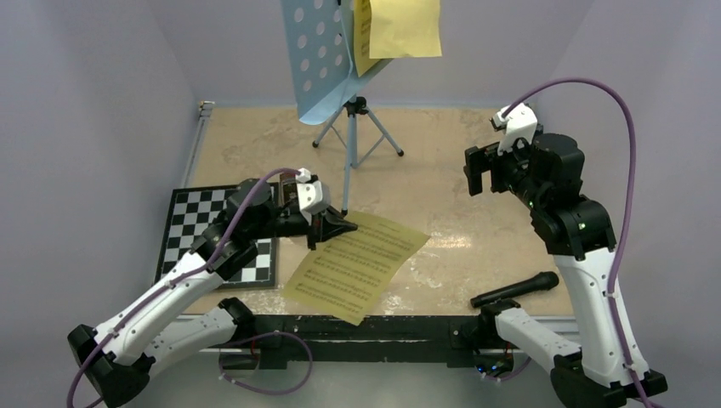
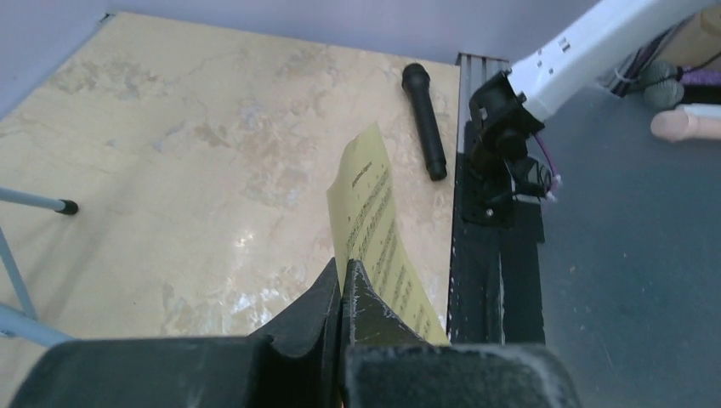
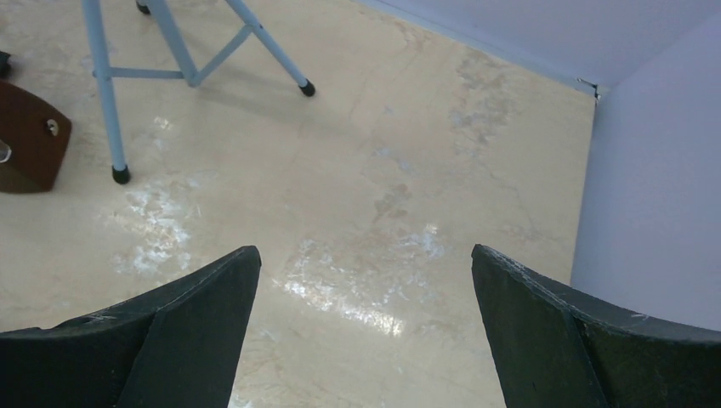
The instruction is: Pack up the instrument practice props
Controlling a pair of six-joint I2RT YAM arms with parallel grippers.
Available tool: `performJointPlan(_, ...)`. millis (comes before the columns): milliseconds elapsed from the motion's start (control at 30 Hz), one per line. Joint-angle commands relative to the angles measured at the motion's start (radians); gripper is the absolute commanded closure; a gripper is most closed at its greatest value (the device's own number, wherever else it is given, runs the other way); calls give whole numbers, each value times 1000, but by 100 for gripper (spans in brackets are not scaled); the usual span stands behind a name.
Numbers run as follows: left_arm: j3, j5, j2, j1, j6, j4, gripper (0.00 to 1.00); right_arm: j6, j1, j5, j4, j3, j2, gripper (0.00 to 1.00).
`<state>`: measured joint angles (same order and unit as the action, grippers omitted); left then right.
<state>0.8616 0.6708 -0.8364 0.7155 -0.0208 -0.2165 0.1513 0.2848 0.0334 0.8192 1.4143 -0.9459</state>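
Observation:
My left gripper [image 1: 338, 228] is shut on the far corner of a yellow sheet [image 1: 357, 265] printed with music staves. The sheet slopes down toward the table's front edge. In the left wrist view the sheet [image 2: 374, 212] rises edge-on out of the pinched jaws of the left gripper [image 2: 343, 270]. The light-blue punched music stand [image 1: 319, 59] stands at the back on thin tripod legs [image 1: 353, 127]. Other yellow sheets [image 1: 400, 30] rest on it. The brown metronome [image 3: 30, 136] shows by a stand leg. My right gripper [image 1: 476, 170] hangs open and empty, fingers wide over bare table [image 3: 364, 250].
A black-and-white chessboard [image 1: 191, 225] lies at the left under my left arm. A black microphone [image 1: 514, 289] lies near the front right by the right arm's base, also visible as the microphone [image 2: 423, 119] from the left wrist. A black rail [image 1: 374, 327] edges the table front. Walls enclose three sides.

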Motion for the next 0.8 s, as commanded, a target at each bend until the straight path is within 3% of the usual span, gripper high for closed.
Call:
performJointPlan(0, 83, -34, -68, -3, 160, 273, 100, 47, -42, 24, 12, 2, -1, 1)
performJointPlan(100, 79, -90, -123, -6, 266, 290, 100, 50, -50, 10, -4, -23, -7, 1)
performJointPlan(267, -46, -363, -220, -13, 429, 303, 100, 66, -69, 17, -37, -68, -1, 1)
performJointPlan(433, -105, -408, -342, -60, 561, 326, 100, 65, -82, 9, -36, -88, 4, 1)
performJointPlan(767, -106, -563, -395, -60, 585, 283, 100, 58, -83, -96, -44, -190, 30, 1)
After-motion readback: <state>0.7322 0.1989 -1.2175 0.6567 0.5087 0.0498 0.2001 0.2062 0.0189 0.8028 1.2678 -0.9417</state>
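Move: The sheet music is held in the left fingers and being carried towards the near foot of the music stand, about 19 cm ahead of the left hand, 2 cm to its left and 28 cm below. The brown case stands some 14 cm to the left of that foot and about level with it. The chessboard's middle is 11 cm ahead of the left hand and 38 cm to its left. From the right hand, the foot lies about 7 cm ahead, 30 cm left and 35 cm down. The sheet stays pinched in the shut left fingers, carried forward and down: first up about 3 cm while edging right, then swooping down towards the near foot of the stand, ending 12 cm farther out and 13 cm lower. The wrist swings some 30 degrees counter-clockwise, fingers dipping more. The right hand, empty and wide open, sinks 5 or 6 cm and drifts slightly right. ##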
